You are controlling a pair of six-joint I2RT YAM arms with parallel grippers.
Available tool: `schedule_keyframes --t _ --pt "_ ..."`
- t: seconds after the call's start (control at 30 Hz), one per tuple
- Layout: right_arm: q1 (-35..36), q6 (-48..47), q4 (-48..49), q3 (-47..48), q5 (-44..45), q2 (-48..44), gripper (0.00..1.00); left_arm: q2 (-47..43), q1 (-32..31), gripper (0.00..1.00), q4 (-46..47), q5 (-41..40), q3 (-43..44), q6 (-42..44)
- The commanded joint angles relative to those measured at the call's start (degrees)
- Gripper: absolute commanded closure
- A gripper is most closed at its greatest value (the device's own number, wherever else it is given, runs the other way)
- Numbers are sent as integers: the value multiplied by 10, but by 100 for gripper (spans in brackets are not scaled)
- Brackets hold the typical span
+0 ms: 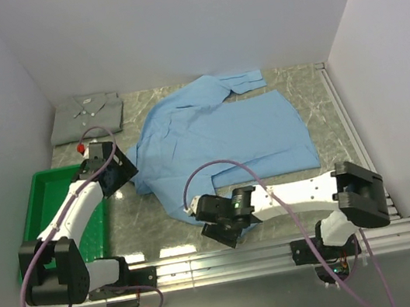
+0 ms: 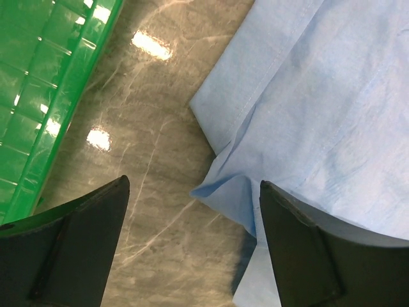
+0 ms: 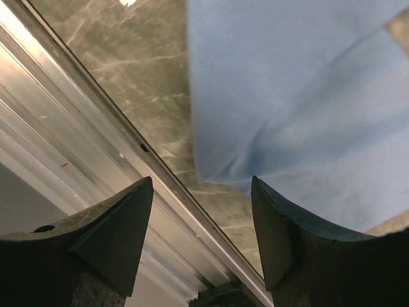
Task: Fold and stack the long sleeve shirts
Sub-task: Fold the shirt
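Observation:
A light blue long sleeve shirt (image 1: 225, 134) lies spread flat mid-table, collar toward the left. A pale grey-green shirt (image 1: 87, 114) sits folded in the back left corner. My left gripper (image 1: 128, 174) hovers at the blue shirt's left edge. In the left wrist view this gripper (image 2: 193, 185) is open, and a turned-up corner of the blue shirt (image 2: 236, 198) lies loose by its right finger. My right gripper (image 1: 207, 220) is at the shirt's near-left corner. Seen from the right wrist, that gripper (image 3: 202, 180) is open and holds nothing, with the blue shirt (image 3: 287, 109) just beyond its tips.
A green plastic tray (image 1: 45, 208) lies on the left, beside the left arm, and shows as the tray (image 2: 38, 83) in the left wrist view. A metal rail (image 3: 96, 128) runs along the table's near edge under my right gripper. A small red part (image 1: 80, 148) sits at the left gripper's cable end.

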Motion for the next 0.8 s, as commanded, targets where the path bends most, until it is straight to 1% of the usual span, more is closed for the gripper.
schedule_keyframes --t 0.0,0.1,0.2,0.23,0.3,0.33,0.4,0.43,0.57,0.7,0.73,0.77 --pt "14 -10 -7 32 29 30 30 -21 5 11 22 -10 2 10" --pt "18 -10 2 38 49 56 32 -23 8 10 22 -9 0 10" --pt "21 -8 9 42 62 73 38 -24 9 10 23 -4 -1 10" --pt "21 -10 9 43 63 80 47 -24 10 11 24 -4 1 10" --pt "24 -11 8 45 62 84 57 -24 12 11 25 -2 1 10" --pt "24 -12 7 45 60 83 74 -23 12 11 25 1 1 10" --pt "24 -17 3 50 57 78 90 -22 14 11 26 3 1 12" --pt "24 -20 2 53 46 68 100 -24 15 11 27 5 2 11" --pt "-9 -35 -12 96 17 37 100 -24 18 12 28 8 1 12" --pt "-98 -46 -19 151 -20 15 100 -25 19 11 28 12 -1 13" --pt "-151 -45 -17 160 -33 8 100 -24 19 12 28 13 -1 14" --pt "-176 -41 -14 181 -65 8 100 -24 19 12 28 14 0 14"
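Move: Almost directly under the right hand, about 1 cm ahead and 3 cm below, lies the near folded corner of the shirt's sleeve, close to the table's front edge. That sleeve's cuff is roughly 9 cm ahead and 12 cm to the right; the shirt body's middle is some 31 cm straight ahead. For the left hand, the corner is about 22 cm back, 32 cm to its right and 7 cm below. Sinking about 3 cm almost straight down onto the near folded corner of the sleeve, the right hand shuts its part-open fingers fully and pinches the cloth. Then it picks up speed and lifts the corner about 7 cm while carrying it some 6 cm forward and a little left, towards the shirt's body. ##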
